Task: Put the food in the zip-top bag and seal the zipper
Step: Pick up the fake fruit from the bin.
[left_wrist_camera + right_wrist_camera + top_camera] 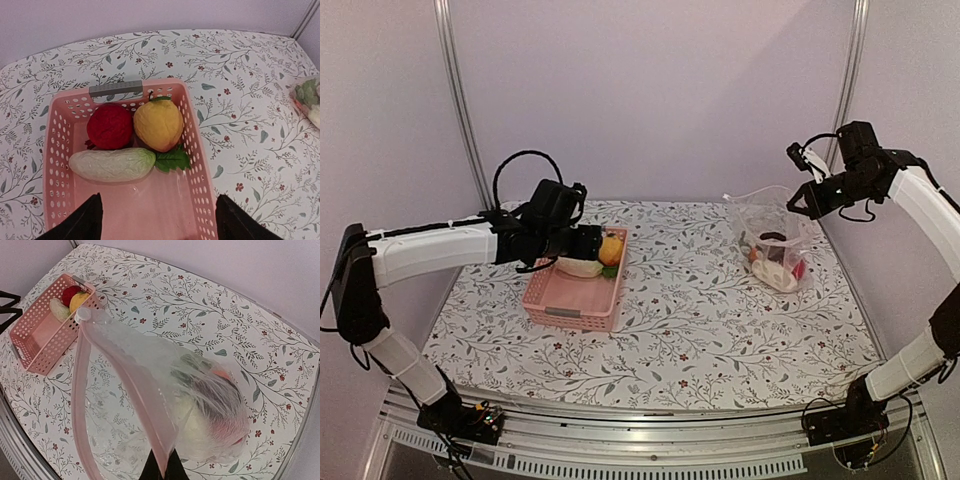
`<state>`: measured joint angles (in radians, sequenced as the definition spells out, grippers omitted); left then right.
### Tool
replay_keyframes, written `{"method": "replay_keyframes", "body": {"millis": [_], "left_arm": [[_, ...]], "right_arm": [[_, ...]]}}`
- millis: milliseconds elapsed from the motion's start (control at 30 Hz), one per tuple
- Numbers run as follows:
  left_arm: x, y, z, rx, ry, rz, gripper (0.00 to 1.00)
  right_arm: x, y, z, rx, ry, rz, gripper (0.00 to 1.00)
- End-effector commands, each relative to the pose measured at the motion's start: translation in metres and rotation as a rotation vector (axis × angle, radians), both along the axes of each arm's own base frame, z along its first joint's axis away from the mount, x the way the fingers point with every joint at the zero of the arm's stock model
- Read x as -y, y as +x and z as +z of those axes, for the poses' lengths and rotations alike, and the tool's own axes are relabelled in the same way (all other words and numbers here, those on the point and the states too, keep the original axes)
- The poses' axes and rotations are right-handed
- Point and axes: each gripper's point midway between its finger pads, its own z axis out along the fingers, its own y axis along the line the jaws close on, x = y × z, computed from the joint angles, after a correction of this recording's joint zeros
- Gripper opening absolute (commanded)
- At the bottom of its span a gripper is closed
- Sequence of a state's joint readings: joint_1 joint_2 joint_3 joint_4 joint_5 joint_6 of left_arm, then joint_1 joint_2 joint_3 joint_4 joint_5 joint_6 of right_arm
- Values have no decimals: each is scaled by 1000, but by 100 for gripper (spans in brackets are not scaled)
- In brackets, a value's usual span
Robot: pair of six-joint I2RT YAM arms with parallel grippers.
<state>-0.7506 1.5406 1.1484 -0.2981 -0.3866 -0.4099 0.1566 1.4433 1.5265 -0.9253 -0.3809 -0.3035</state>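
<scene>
In the left wrist view a red round fruit (109, 126), a yellow fruit (158, 124) and a white radish (111, 164) with a green leaf lie at the far end of the pink basket (59, 165). My left gripper (157, 222) hangs open above the basket's far end, nothing between its fingers. The zip-top bag (150, 370) hangs from my right gripper (163, 467), which is shut on its pink-tinted zipper (130, 385) strip. Its mouth gapes towards the basket. Several food pieces (220, 405) lie in its bottom, blurred through the plastic.
The basket (570, 315) sits left of centre on the flowered tablecloth and the bag (775, 240) at the back right, under my right gripper (798, 205). My left gripper (592, 243) reaches over the basket's far end. Grey walls and metal posts close the back.
</scene>
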Motion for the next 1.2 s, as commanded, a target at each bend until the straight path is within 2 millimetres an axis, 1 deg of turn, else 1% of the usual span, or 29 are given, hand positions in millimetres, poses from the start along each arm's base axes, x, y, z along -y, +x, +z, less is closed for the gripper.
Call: {"method": "replay_keyframes", "body": {"millis": [0, 133, 233, 333, 467, 600, 733, 900, 1033, 1167], "left_arm": [[8, 20, -25, -116, -47, -86, 76], [13, 41, -40, -181, -94, -118, 71], [19, 55, -52, -222, -111, -132, 70], [29, 68, -63, -246, -115, -142, 72], [28, 83, -82, -286, -84, -79, 74], [29, 93, -92, -300, -80, -45, 75], [24, 102, -99, -312, -63, 6, 75], [26, 108, -110, -327, -69, 9, 75], [26, 115, -125, -350, -64, 24, 75], [26, 122, -132, -356, -77, 39, 74]], "right_arm": [[-10, -14, 9, 35, 47, 62, 0], [-11, -22, 0, 13, 57, 79, 0], [-12, -25, -2, 7, 60, 88, 0], [-12, -27, -2, 9, 60, 92, 0], [-13, -29, -2, 8, 65, 98, 0], [-13, -31, -5, 4, 65, 101, 0], [-13, -33, -8, -6, 66, 104, 0], [-14, -33, -10, -11, 69, 105, 0], [-14, -34, -10, -13, 71, 108, 0], [-15, -34, -11, -18, 72, 108, 0]]}}
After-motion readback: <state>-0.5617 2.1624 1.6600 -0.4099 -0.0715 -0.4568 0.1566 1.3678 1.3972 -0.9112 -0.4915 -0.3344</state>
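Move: The yellow fake fruit sits in the far right corner of the bin, about 14 cm ahead of the left gripper, 4 cm to its right and 15 cm below. The red fruit is some 7 cm to the left of the yellow one; the white vegetable lies about 5 cm nearer and 8 cm to its left, and a green leaf about 5 cm nearer. From the right gripper, the yellow fruit is roughly 14 cm ahead, 41 cm left and 24 cm down. Bring the open left gripper down and forward onto the yellow fruit, about 12 cm each way and a little to the right, tipping the fingers some 20 degrees further down so that they come to either side of it; leave them open. Keep the right gripper shut on the bag's rim, easing it back about 3 cm and slightly down. ##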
